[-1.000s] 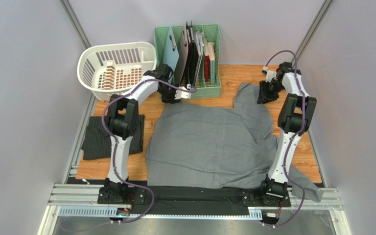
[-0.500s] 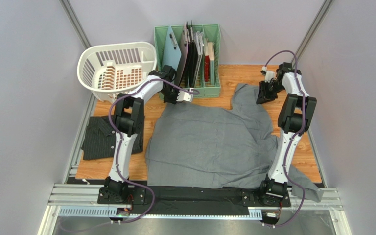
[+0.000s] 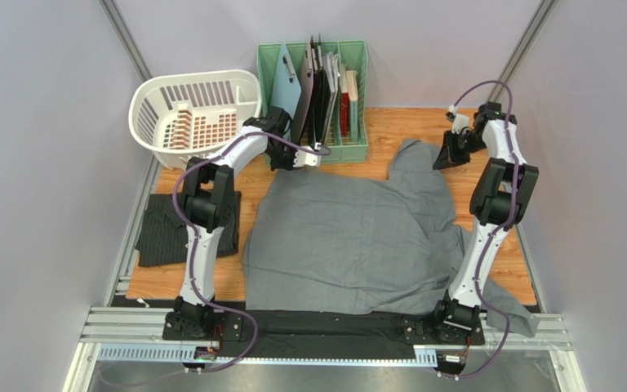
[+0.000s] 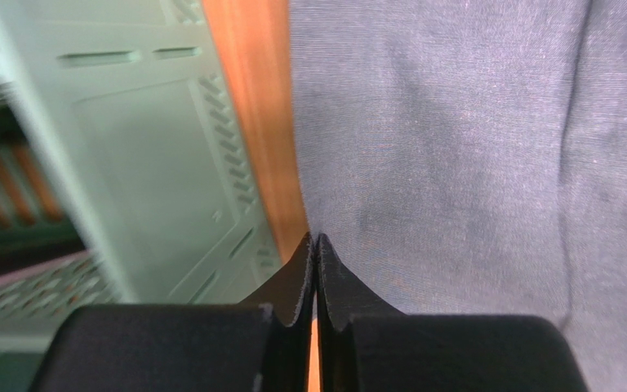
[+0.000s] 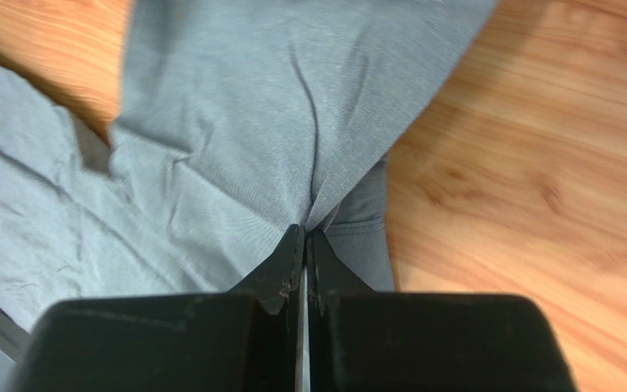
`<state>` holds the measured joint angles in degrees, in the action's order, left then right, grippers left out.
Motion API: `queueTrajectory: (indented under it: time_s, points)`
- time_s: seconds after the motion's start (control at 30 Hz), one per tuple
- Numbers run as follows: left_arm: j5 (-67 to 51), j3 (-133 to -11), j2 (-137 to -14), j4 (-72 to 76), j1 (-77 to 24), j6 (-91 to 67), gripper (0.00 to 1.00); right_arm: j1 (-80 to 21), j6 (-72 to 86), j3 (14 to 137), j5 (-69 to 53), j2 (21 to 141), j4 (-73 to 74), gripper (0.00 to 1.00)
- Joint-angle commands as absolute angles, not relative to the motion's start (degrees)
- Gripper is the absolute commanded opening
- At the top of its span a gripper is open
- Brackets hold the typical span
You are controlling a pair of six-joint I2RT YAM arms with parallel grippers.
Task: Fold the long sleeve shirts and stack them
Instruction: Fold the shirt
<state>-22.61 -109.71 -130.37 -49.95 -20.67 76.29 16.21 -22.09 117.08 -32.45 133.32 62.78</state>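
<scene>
The plain grey long sleeve shirt [image 3: 349, 237] lies spread over the middle of the wooden table, one end hanging off the near right edge. The dark pinstriped shirt [image 3: 160, 233] lies folded at the left, behind my left arm. My left gripper [image 3: 282, 163] is at the grey shirt's far left corner. In the left wrist view the gripper [image 4: 315, 241] is shut, tips pinching the cloth's edge [image 4: 455, 147]. My right gripper [image 3: 442, 161] is at the far right part of that shirt. In the right wrist view the gripper [image 5: 304, 233] is shut on puckered grey fabric [image 5: 276, 122].
A white laundry basket [image 3: 194, 110] stands at the far left. Beside it a green file rack [image 3: 357, 151] holds boards and folders, close to my left gripper and filling the left side of the left wrist view. Bare wood [image 5: 521, 163] shows right of the shirt.
Both grippers have closed on the grey shirt's far edge. The right wrist has lifted and shifted a little right; the left wrist has shifted slightly.
</scene>
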Motion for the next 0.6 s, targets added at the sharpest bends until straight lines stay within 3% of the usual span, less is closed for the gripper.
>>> queueTrajectory:
  time_s: [0.0,0.33,0.57]
  points:
    - [-22.41,-107.85,-124.02,-45.80,-20.66,74.10,0.00,17.93,-20.74,117.42,-36.91,126.21,63.28,0.00]
    - [-24.61,-105.03,-116.82,-47.28,-20.57,73.30,0.00,18.37,-23.29,116.81,-39.64,121.65,69.33,0.00]
    - [-25.13,-92.57,-106.80,-47.55,-20.48,76.20,0.00,20.04,-30.40,103.38,-40.17,108.39,73.56,0.00]
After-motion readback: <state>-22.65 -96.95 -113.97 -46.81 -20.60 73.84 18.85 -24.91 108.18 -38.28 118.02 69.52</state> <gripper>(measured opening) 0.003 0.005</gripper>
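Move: At the shirt's far edge, both hands already pinch it, 2 to 3 cm up. The shirt's near edge lies about 42 cm back: its left corner some 6 cm to the left of the left hand's line, its right end some 4 cm left of the right hand's. From the left hand the green organizer is about 16 cm ahead and 9 cm right, the folded dark shirt some 18 cm back and 23 cm left. The loose near sleeve lies some 40 cm back and 11 cm right of the right hand. Lifting the far edge with fingers kept shut on the cloth, both hands go up first, nearly straight, then start drawing back towards the shirt's near edge while still rising. The left climbs about 6.5 cm and comes back some 3.5; the right climbs nearly 8 cm and comes back about 5.5. The wrists tilt only slightly. ##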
